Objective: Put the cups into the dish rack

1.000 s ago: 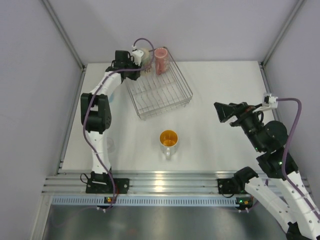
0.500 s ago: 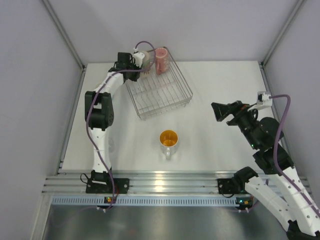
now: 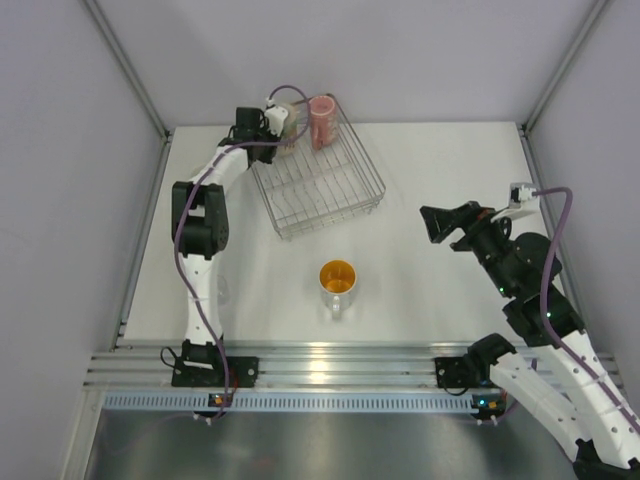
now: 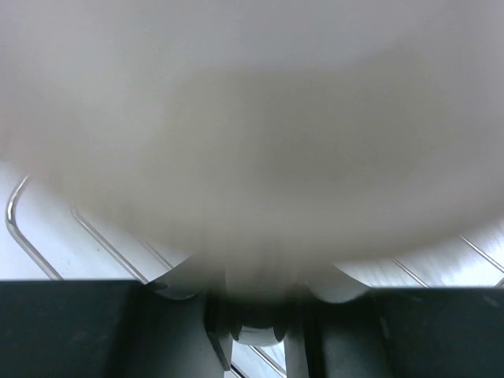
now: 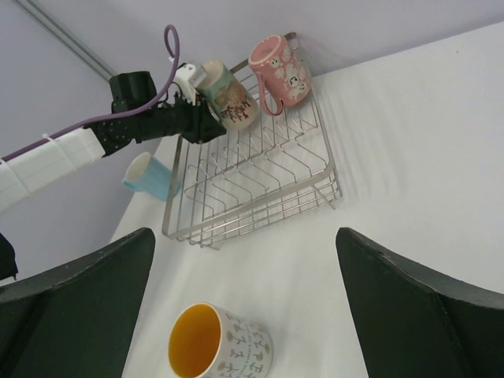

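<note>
The dish rack of silver wire stands at the back of the table, also seen in the right wrist view. A pink cup stands upright in the rack's far corner. My left gripper is shut on a cream-tan cup, held tilted over the rack's far left corner; the cup fills the left wrist view as a blur above the wires. A speckled mug with an orange inside stands in front of the rack. My right gripper hangs open to the mug's right, holding nothing.
A light blue cup lies on the table just left of the rack, beside my left arm. Bare white table lies between the mug and the rack. Grey walls close the table on the left, back and right.
My left gripper has shifted slightly toward the rack's far left corner with the cream-tan cup. My right arm has edged a little to the left, its gripper still open.
</note>
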Tool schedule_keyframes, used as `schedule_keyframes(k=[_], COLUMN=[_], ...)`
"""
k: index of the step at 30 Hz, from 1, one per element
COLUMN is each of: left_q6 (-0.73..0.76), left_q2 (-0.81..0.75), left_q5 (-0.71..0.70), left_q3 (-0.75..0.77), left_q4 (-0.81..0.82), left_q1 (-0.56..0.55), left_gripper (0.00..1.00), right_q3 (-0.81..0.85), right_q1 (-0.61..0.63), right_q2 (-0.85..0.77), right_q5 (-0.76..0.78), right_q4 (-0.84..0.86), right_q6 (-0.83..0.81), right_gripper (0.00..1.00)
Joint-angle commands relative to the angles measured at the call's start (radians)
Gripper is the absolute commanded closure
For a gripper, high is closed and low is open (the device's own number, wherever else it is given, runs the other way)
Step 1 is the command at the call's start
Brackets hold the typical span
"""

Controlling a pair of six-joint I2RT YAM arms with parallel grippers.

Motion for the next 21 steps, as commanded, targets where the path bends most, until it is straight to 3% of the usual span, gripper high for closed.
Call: schedule_keyframes(k=[1,9,21], left_q6=[0.004,-0.001,-0.027], left_q2=[-0.028,-0.028,-0.072], left_q5=[0.007,-0.042,-0.154], left_q3=[0.082,0.082,0.004], left_q4=[0.183,0.194,0.276], left_q1=[0.009,0.009,0.01], left_gripper=[0.7,0.55,0.46], right_q3=[-0.006,-0.009,-0.006], right_q1=[-0.001,0.001,0.001], right_q2=[-0.001,-0.004,-0.015], right_q5=[0.008,0.005,-0.002], right_q4=[0.05,0.047,0.039], right_q6=[-0.009,-0.011,-0.009], right_gripper=[0.01,0.01,0.0])
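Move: The left hand grips the patterned cup's handle in the rack's far left part; the cup's middle lies about 5 cm ahead, 3 cm right and barely 1 cm higher. From this hand, the pink cup is some 12 cm right and 6 cm ahead, the blue cup about 19 cm left and 9 cm back. From the idle right hand, the patterned cup lies about 43 cm ahead, 34 cm left and 22 cm below. The left hand opens to let go of the patterned cup's handle, rising about 3.5 cm and easing forward 3 cm. ##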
